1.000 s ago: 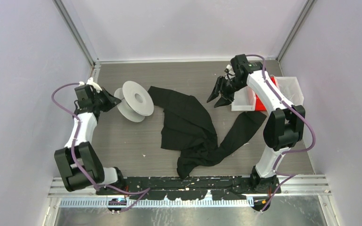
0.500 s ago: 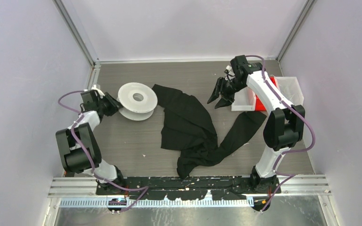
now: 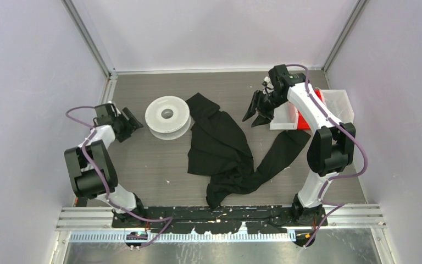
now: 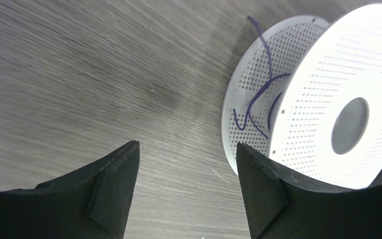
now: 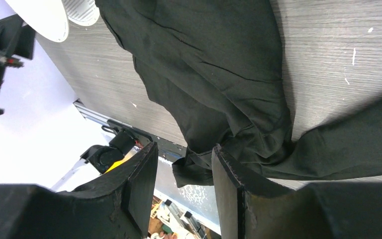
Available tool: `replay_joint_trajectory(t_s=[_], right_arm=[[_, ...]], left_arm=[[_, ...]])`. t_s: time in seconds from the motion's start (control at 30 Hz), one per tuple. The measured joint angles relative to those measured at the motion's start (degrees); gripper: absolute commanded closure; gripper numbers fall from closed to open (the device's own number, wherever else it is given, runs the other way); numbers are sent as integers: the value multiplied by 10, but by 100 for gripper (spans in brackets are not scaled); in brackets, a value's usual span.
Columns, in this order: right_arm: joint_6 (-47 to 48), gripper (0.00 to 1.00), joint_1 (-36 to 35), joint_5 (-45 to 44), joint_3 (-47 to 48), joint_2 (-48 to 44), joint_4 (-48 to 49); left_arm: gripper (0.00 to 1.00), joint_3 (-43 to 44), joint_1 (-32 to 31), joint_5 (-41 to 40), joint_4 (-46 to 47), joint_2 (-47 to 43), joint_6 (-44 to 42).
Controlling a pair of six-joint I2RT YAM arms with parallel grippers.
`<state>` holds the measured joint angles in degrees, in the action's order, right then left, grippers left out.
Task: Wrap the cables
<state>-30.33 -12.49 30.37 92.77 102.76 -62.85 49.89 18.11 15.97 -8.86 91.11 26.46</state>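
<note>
The white plastic spool (image 3: 155,116) lies flat on the table at the back left, touching the black cloth's edge. In the left wrist view the spool (image 4: 323,74) fills the right side, and a thin dark cable (image 4: 258,92) loops loosely between its perforated rims. My left gripper (image 3: 133,124) (image 4: 186,169) sits just left of the spool, open, with only bare table between its fingers. My right gripper (image 3: 255,114) (image 5: 184,172) hangs over the table at the back right, open and holding nothing.
A large black cloth (image 3: 220,143) (image 5: 214,64) sprawls over the middle of the table. A white bin (image 3: 340,104) and a red piece (image 3: 307,120) stand at the right edge beside the right arm. Walls close in the left, right and back.
My left gripper opened and let go of the spool. The spool went from tilted to flat on the table, and the gripper moved down. The right arm stayed put.
</note>
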Motion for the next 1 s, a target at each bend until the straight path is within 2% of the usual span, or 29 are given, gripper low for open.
replay_joint_trajectory(t_s=[0.3, 0.33, 0.4, 0.6, 0.73, 0.83, 0.93, 1.0], right_arm=[[-2, 48, 0, -63, 10, -11, -4], [-2, 46, 0, -77, 10, -20, -4], [-2, 36, 0, -108, 11, -44, 0], [12, 3, -3, -250, -9, -177, 48], [38, 0, -11, -371, -55, -276, 88], [57, 0, -14, -447, -80, -311, 93], [65, 0, -16, -517, -97, -314, 94], [67, 0, -16, -564, -110, -312, 93]], left_arm=[[27, 136, -8, -103, -148, -162, -62], [27, 153, -14, -114, -159, -181, -68], [27, 181, -37, -137, -177, -211, -83], [26, 259, -226, -223, -250, -237, -140], [25, 277, -362, -266, -301, -231, -147], [24, 279, -449, -295, -333, -219, -142], [25, 279, -507, -297, -366, -200, -118], [23, 272, -516, -294, -374, -193, -102]])
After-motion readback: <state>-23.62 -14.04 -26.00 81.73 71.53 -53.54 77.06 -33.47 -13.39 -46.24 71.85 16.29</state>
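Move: Beside the spool, already let go and lying flat, the left hand has its middle about 16 cm to the right, 4 cm ahead and roughly 2 cm lower; the black cloth's middle is some 39 cm right and 6 cm back. From the right hand the white tray lies about 14 cm ahead, 17 cm right and 15 cm below, the red tray 28 cm right and equally far ahead, the spool 30 cm left and 9 cm ahead. Rising first, with fingers still open, the left hand climbs about 25 cm clear of the spool, then sweeps some 20 cm right, drawing back and sinking slightly, and rolls clockwise, ending high on the spool's near side. The empty right hand swings right and up, its fingers opening fully and turning from left-down to forward-down, until it is high in front of the white tray. ##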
